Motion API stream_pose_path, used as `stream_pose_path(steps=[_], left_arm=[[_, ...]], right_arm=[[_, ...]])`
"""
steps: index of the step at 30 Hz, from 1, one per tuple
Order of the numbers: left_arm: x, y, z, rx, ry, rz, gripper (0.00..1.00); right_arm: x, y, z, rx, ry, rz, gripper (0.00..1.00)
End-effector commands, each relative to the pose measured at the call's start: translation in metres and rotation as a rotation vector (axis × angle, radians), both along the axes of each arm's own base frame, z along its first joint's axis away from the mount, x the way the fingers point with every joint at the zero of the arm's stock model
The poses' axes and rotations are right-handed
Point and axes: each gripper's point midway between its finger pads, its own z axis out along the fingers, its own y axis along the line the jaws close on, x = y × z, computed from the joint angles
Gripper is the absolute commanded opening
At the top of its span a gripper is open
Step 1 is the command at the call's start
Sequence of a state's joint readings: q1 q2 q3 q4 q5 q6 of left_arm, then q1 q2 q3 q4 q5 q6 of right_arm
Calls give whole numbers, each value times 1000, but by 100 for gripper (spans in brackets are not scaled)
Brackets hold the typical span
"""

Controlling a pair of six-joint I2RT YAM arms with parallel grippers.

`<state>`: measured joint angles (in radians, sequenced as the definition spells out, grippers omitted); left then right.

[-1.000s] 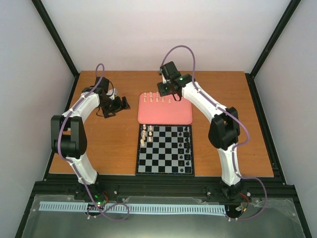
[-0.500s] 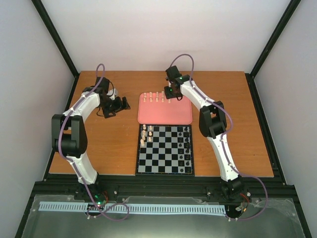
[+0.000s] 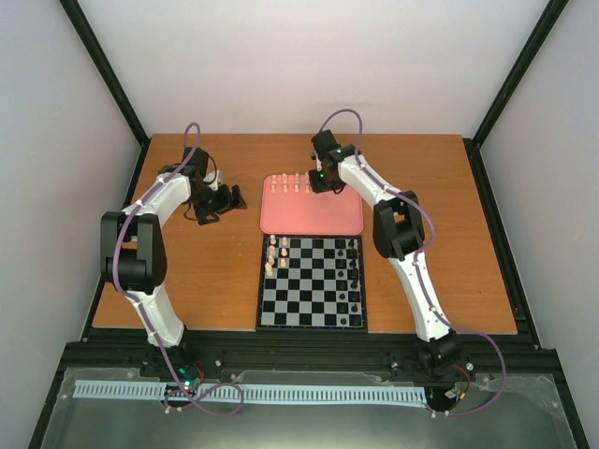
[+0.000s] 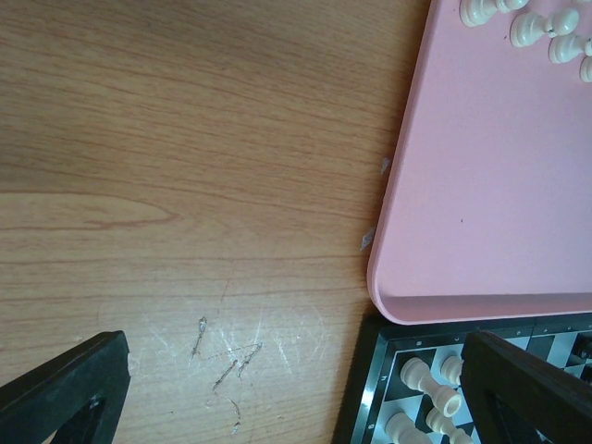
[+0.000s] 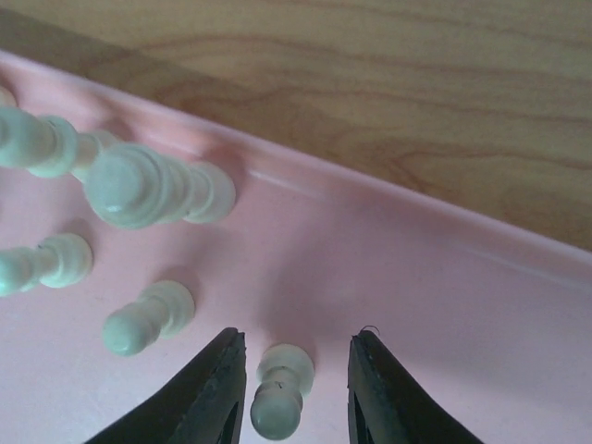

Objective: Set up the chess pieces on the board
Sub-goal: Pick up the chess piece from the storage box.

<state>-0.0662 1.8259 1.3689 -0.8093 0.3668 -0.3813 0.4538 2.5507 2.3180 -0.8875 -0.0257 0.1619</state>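
Several pale chess pieces (image 3: 295,183) stand along the far edge of the pink tray (image 3: 314,217). More of these pale pieces (image 3: 274,253) stand on the left columns of the chequered board (image 3: 313,281). My right gripper (image 3: 320,181) is low over the tray's far right. In the right wrist view its jaws (image 5: 298,339) straddle one pale pawn (image 5: 280,398), with a gap still showing on the right side. My left gripper (image 3: 225,199) hovers over bare table left of the tray, fingers (image 4: 65,388) wide apart and empty.
Black pieces (image 3: 354,276) line the board's right columns. Other pale pieces (image 5: 148,319) stand just left of the straddled pawn, a taller one (image 5: 139,185) behind them. The tray's raised rim (image 5: 388,208) runs close behind the right jaws. In the left wrist view the tray corner (image 4: 388,296) meets the board (image 4: 370,388).
My right gripper has come down onto the tray's nearer row and its jaws have narrowed around a pawn. The right elbow swung inward. The left arm has barely moved.
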Motion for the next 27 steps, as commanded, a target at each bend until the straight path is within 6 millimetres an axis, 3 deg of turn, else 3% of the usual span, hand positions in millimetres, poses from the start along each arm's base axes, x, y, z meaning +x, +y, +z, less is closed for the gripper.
stream_pose_path(steps=[1, 9, 16, 22, 24, 27], left_arm=[[10, 2, 11, 4, -42, -13, 100], [9, 2, 10, 3, -40, -13, 100], [8, 2, 12, 5, -44, -10, 100], [7, 5, 16, 14, -51, -5, 100], [7, 4, 17, 15, -54, -6, 100], [6, 6, 18, 24, -55, -2, 100]], right_arm=[[-2, 1, -3, 2, 18, 12, 32], [-4, -2, -5, -12, 26, 9, 23], [-8, -3, 2, -9, 35, 8, 4], [-20, 7, 49, 17, -29, 34, 3], [-35, 18, 72, 30, -58, 64, 3], [-76, 39, 100, 48, -77, 127, 3]])
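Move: The end pawn of the near row in the pink storage box stands almost between the right hand's open fingertips, roughly 1 cm back and 1 cm below the hand point. The next pawn in its row is some 3 cm to the left of it; the tall piece behind that next pawn stands about 3 cm left of the end pawn and 3 cm farther out. From the left hand the end pawn lies about 6 cm ahead, 21 cm right and 6 cm lower. The right fingers, already partly closed around the end pawn, pinch it from both sides while the hand settles about 1 cm lower and a little back. With the grip shut, the hand holds still briefly, then draws back about 3 cm towards the board while rising some 2.5 cm, away from the remaining rows and with hardly any wrist turn. ##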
